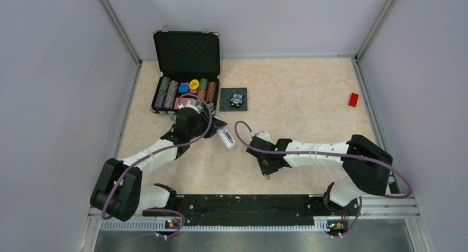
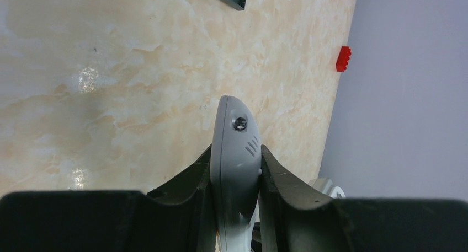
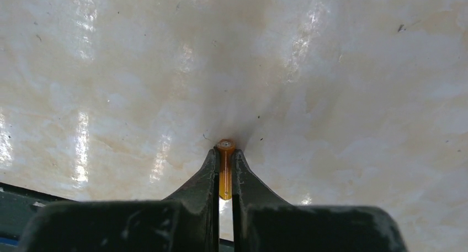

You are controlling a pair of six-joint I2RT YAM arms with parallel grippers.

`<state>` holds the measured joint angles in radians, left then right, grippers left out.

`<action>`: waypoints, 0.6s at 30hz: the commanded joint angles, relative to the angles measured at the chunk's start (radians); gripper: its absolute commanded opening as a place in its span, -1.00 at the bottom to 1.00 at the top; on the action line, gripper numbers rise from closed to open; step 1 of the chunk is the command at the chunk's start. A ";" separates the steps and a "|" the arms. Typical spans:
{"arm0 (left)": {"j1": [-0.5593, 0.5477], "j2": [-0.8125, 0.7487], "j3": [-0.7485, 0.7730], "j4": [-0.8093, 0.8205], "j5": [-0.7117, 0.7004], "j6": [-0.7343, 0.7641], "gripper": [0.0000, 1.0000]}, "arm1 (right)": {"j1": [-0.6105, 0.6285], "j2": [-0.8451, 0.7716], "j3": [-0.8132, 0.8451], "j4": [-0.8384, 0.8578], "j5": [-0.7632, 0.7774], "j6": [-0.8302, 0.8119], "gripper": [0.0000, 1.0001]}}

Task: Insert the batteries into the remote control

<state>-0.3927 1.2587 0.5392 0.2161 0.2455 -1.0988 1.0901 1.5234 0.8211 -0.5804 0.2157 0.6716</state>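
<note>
The white remote control [image 1: 226,137] is clamped edge-on between the fingers of my left gripper [image 2: 236,153], its rounded end [image 2: 236,125] sticking out past the fingertips above the table. In the top view the left gripper [image 1: 214,125] sits left of centre, near the case. My right gripper [image 3: 225,154] is shut on a slim orange battery [image 3: 225,175], which lies lengthwise between the fingers with its capped end poking out over the marble surface. From above, the right gripper [image 1: 267,172] is low over the table, to the right of and nearer than the remote. The remote's button face is hidden.
An open black case [image 1: 186,53] with poker chips stands at the back left. A dark owl tile [image 1: 234,99] lies beside it. A small red block [image 1: 353,99] sits near the right wall. Grey walls enclose the marble table [image 1: 298,92].
</note>
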 commanded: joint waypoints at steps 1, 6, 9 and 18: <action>0.008 -0.028 -0.001 0.042 0.019 0.011 -1.00 | -0.032 0.007 0.001 0.019 0.025 0.119 -1.00; 0.010 -0.040 -0.007 0.045 0.025 0.005 -1.00 | -0.174 -0.085 -0.026 0.000 0.064 0.351 -1.00; 0.010 -0.050 -0.018 0.049 0.025 -0.001 -1.00 | -0.233 -0.159 -0.043 -0.017 0.124 0.564 -1.00; 0.010 -0.084 -0.051 0.072 0.031 -0.013 -1.00 | -0.281 -0.164 -0.019 -0.242 0.235 1.212 -1.00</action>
<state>-0.3870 1.2102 0.4995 0.2226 0.2619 -1.1019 0.8268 1.3197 0.7612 -0.6712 0.3737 1.5417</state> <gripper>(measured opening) 0.320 0.031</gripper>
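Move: The right fingers already pinch the battery right at the tabletop. The remote control it is meant for, in the left hand, lies some 15 cm ahead, 16 cm to the left and about 9 cm above. The white cover lies on the table about 13 cm ahead and 5 cm left, under the right wrist, and the owl figure about 30 cm ahead and 12 cm left. From the left hand, the remote's middle is roughly 2 cm back and 2 cm right, 1 cm lower. Keeping its pinch on the battery, the right hand sweeps forward about 7 cm and some 5 cm to its right, low over the table at first, then rising nearly 4 cm, which lifts the battery off and draws the arm clear of the white cover. Along the way the wrist turns some 60 degrees clockwise and the hand's left side tips up a little, while the left hand keeps hold of the remote and barely shifts. ##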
